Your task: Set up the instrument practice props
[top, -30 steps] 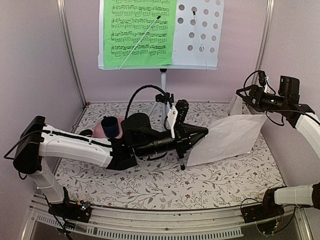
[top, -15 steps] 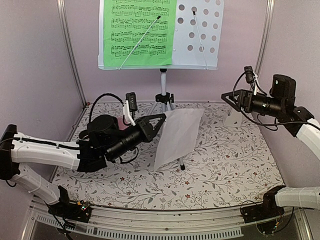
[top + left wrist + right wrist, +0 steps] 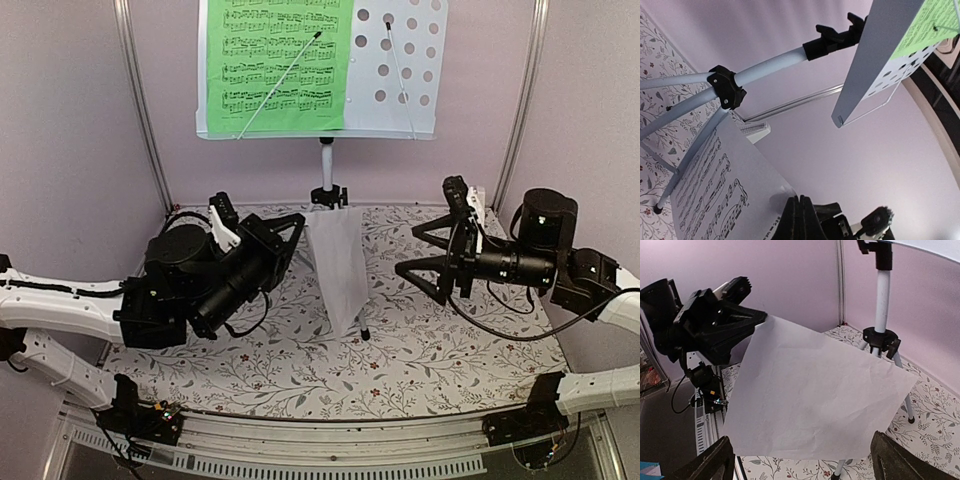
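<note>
The pale grey music stand (image 3: 400, 70) stands at the back, and the green sheet (image 3: 278, 65) lies on the left half of its hole-punched desk. My left gripper (image 3: 297, 222) is shut on a top corner of the white sheet (image 3: 340, 265), which hangs upright in front of the stand's pole. The pinch shows in the left wrist view (image 3: 800, 200), with the printed side (image 3: 715, 190) facing that camera. My right gripper (image 3: 415, 255) is open and empty, right of the sheet and facing its blank side (image 3: 815, 400). The white metronome (image 3: 754, 131) peeks past the sheet.
The stand's tripod legs (image 3: 363, 335) spread over the floral cloth under the hanging sheet. Metal frame posts (image 3: 140, 110) and purple walls close in the back and sides. The left arm's body (image 3: 180, 280) lies across the left half of the table.
My left gripper pulled back to the left and turned the white sheet nearly edge-on in front of the stand's pole. My right arm swung forward and left towards the sheet, jaws open.
</note>
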Available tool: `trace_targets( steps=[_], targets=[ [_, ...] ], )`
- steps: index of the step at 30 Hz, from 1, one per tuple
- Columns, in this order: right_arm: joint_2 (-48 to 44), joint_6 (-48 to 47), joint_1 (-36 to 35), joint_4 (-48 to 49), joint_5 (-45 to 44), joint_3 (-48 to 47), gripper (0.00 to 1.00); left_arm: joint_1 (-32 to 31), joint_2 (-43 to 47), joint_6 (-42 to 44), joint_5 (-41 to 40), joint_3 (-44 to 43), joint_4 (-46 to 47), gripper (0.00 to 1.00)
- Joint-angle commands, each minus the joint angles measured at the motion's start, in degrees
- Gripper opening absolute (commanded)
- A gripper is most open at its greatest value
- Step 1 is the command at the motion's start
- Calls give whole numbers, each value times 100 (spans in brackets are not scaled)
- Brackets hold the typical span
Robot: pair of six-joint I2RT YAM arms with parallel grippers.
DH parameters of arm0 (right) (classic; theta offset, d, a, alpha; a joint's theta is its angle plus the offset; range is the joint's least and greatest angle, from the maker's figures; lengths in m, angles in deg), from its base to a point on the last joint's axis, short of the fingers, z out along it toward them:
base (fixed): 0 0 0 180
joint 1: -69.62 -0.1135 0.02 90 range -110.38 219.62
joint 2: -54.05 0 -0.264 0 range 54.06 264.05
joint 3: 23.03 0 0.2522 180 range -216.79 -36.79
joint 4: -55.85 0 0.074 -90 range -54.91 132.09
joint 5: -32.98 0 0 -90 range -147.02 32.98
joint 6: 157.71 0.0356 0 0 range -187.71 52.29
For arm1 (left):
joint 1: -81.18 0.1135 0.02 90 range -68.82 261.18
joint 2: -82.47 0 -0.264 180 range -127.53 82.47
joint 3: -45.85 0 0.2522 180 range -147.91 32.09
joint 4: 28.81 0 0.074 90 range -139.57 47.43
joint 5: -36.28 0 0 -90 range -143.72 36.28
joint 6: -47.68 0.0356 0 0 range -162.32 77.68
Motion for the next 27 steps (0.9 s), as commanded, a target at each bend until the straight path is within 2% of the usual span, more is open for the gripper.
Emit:
trace_targets(
  steps=[1, 6, 12, 19, 24, 27],
  targets=[
    [-572, -932, -858, 400, -910, 411, 99, -257, 63, -710, -914, -406, -597, 0],
    [-511, -1454, -1713, 362, -1510, 675, 99, -356, 80, -850, -1373, -610, -615, 0],
    [-273, -1793, -2593, 969, -2381, 1026, 99, -354, 86, -802, -1848, -544, -12, 0],
    [297, -1135, -2972, 1725, -2450, 952, 99, -355, -91, -381, -2037, -510, 805, 0],
    [902, -919, -3358, 2124, -3006, 789, 100, -359, -184, -222, -2049, -513, 1119, 0],
    [1279, -733, -3407, 2269, -3427, 544, 95, -358, -235, -44, -2013, -514, 1361, 0]
  ],
)
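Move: The music sheet hangs by one corner from the left hand's shut fingers. Its middle lies about 9 cm to the right hand's left, some 6 cm ahead and 11 cm below. From the left hand, it is roughly 6 cm right, 5 cm ahead and 11 cm below. The stand's tripod collar is about 17 cm ahead of the right hand, 10 cm left and 10 cm below. Back first, then left and down, the right hand sweeps about 15 cm round to the base side of the hanging sheet, fingers staying wide open, closing on its free lower near corner without visible contact. The left hand keeps its pinch on the top corner and draws it some 6 cm up and left, rolling left side down and turning counter-clockwise. ##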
